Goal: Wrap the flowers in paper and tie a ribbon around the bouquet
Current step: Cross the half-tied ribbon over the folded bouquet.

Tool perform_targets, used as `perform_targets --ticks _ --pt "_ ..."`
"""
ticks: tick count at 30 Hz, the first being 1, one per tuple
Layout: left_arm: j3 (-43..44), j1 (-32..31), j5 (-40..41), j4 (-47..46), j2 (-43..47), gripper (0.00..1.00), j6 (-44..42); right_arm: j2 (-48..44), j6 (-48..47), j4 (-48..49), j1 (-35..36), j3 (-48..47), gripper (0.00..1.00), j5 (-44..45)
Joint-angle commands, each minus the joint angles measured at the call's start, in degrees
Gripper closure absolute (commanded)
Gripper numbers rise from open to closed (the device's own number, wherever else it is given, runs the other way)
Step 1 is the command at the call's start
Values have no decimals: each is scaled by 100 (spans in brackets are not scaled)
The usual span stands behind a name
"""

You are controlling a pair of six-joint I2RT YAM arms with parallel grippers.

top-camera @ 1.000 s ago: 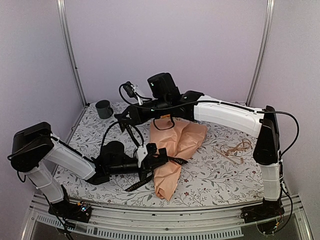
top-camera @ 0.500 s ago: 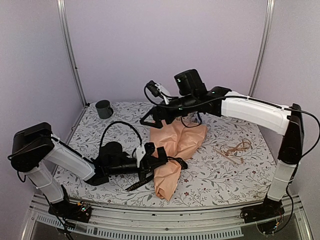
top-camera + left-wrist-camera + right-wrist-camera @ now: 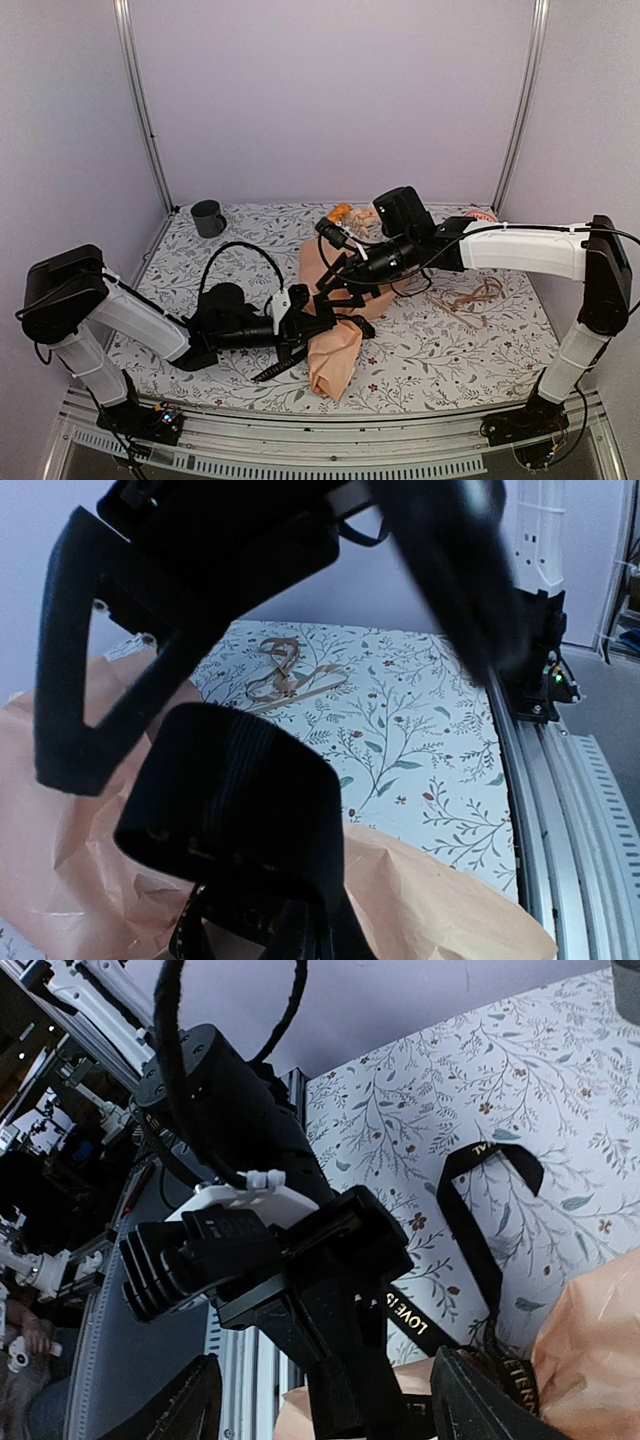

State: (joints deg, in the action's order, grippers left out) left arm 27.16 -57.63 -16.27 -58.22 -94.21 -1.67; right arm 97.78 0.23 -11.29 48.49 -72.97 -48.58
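Note:
The bouquet lies mid-table, its peach-orange paper point(image 3: 335, 352) rolled into a cone with the narrow end toward me. Orange blooms of the flowers point(image 3: 342, 213) stick out at the far end. My left gripper point(image 3: 320, 318) rests against the cone's left side, shut on the black ribbon point(image 3: 274, 371), whose tail trails toward the front edge. In the left wrist view the ribbon point(image 3: 235, 785) loops up right before the jaws. My right gripper point(image 3: 336, 280) hovers open just above the left one. The right wrist view shows its fingers point(image 3: 190, 1405) spread either side of the left gripper point(image 3: 375, 1360) and the ribbon point(image 3: 490, 1260).
A thin tan cord point(image 3: 470, 296) lies tangled to the right of the bouquet. A dark mug point(image 3: 208, 217) stands at the back left corner. The floral table cover point(image 3: 430, 350) runs to the metal rail at the front edge.
My right arm swung from the back left over to the bouquet and came down above the left gripper, its jaws opening on the way. The blooms now show. The left arm held still.

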Motion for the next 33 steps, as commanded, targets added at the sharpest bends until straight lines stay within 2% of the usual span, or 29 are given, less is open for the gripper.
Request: perform_targets --ticks 1,3,5,7,8,11,12,16,17,19,22,24,29,33 --pt "-13 32 -95 -70 -18 100 68 -27 -49 303 17 197 34 -392" --pt "-1 32 -88 -36 -9 100 58 34 -49 311 16 261 40 -394" --pt "17 38 -80 2 -3 100 49 116 -49 281 19 290 41 -352" --pt "18 39 -78 12 15 100 41 159 115 268 13 317 46 -284" --pt "18 43 -78 19 17 100 36 168 135 268 18 318 56 -269" --pt "26 54 -78 76 24 100 32 170 169 272 13 265 96 -264" --pt "23 57 -78 86 30 100 42 165 170 254 16 251 99 -243" --pt "11 86 -27 233 113 100 144 53 188 307 -25 305 100 32" --pt "43 102 30 386 161 86 220 45 220 307 -43 309 100 85" --pt "92 162 14 815 343 51 375 56 268 290 -86 314 100 169" --pt "68 241 -133 1523 891 33 452 55 332 298 -137 318 100 324" --pt "80 315 -21 2094 1317 25 559 92 383 294 -188 318 100 378" --pt "311 768 1321 3903 2185 22 1149 188 443 305 -234 295 100 370" --pt "655 1657 2620 5680 2100 25 2305 218 449 303 -240 244 100 349"
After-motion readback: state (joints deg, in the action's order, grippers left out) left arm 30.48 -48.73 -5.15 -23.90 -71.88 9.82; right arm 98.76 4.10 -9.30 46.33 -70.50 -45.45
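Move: The left hand still pinches the raised black ribbon; the loop the right hand is about to grip stands about 4 cm above the left fingertips. For the open right hand it is some 2 cm below, 1 cm back and 1 cm left. From the left hand, the ribbon crossing on the bouquet lies level, 3 cm right and 6 cm below; a short ribbon tail lies 8 cm back, 9 cm left and 10 cm below. Right fingers pinch the raised ribbon, then left fingers let go, drawing off about 10 cm left, forward and up. ##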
